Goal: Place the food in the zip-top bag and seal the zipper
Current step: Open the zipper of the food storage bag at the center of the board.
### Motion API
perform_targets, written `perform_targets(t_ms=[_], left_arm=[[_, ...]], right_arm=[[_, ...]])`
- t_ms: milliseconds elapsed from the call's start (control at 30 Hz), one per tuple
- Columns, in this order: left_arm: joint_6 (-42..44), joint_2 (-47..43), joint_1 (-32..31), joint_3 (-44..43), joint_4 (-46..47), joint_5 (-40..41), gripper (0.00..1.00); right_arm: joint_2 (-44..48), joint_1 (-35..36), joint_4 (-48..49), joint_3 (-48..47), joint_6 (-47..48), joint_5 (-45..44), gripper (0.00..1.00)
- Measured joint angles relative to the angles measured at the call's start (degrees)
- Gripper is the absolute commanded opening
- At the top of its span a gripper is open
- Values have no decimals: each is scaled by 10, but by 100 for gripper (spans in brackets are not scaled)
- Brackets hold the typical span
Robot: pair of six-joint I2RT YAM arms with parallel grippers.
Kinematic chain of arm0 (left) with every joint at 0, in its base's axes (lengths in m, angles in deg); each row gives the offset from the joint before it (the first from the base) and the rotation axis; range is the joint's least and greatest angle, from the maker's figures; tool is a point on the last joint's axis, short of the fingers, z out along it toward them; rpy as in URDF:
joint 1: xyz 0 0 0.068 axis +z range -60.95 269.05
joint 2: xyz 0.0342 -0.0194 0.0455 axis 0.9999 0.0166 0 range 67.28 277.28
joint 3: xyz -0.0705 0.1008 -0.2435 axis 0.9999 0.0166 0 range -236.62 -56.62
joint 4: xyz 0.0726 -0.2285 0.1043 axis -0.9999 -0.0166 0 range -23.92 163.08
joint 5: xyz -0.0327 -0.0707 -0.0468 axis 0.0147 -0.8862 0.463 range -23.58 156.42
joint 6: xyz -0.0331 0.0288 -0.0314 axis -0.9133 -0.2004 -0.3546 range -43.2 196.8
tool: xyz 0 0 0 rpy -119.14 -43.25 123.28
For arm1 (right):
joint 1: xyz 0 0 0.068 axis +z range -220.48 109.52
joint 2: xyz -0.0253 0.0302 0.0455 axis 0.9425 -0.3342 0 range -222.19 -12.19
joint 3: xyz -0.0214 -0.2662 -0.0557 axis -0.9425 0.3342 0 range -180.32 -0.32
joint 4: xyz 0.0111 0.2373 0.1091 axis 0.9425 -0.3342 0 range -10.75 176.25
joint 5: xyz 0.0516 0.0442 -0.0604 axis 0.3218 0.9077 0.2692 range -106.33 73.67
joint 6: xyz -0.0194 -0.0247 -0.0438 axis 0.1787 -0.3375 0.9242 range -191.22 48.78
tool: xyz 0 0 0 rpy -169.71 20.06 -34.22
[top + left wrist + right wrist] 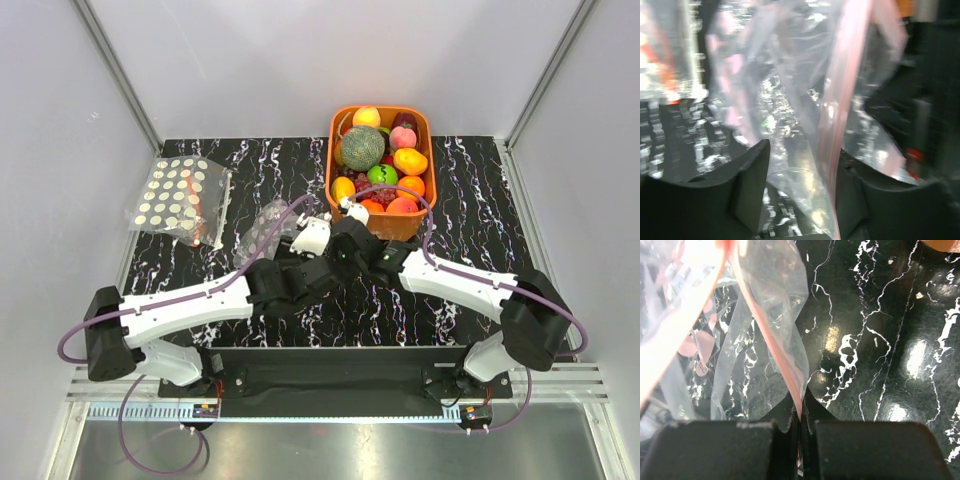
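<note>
The zip-top bag lies crumpled on the black marble table, left of the basket. My right gripper is shut on its pink zipper, pinching the strip at the bag's edge. My left gripper is half open, its jaws closing around the bag's film, and the zipper runs along its right finger. In the top view both grippers, left and right, meet at the bag. The food is a heap of toy fruit in an orange basket. I cannot tell whether any food is inside the bag.
A second clear bag with cream-white dots and an orange-red strip lies at the table's back left; it also shows in the left wrist view. The basket stands just behind the right gripper. White walls enclose the table on three sides.
</note>
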Motion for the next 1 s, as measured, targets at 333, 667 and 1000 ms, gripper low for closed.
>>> perform_targets(t_ms=[333,667,1000], left_arm=[[-24,35,0,-39,-79,67,0],[-89,93,8,-157,-242,128,0],[52,-24,90,-16,-55,-36,0]], right_arm=[[19,0,-6,0,-7,2,0],[16,0,-9,16,-6,-30,0],[20,0,-2,38,29,-29,50]])
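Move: The near lip of the bag's zipper already hangs between the left hand's half-open fingers, barely 1 cm to the right of the hand point. The fruit bin stands about 15 cm ahead, 16 to the right and 6 below; the other zip bag lies some 9 ahead, 26 left and 12 below. The right hand still pinches the far lip; from it, the near lip is roughly 5 cm left, 2 back and 4 up. Left pinches the zipper lip, arcing up, down and about 5 cm left; right eases right and down, opening. ##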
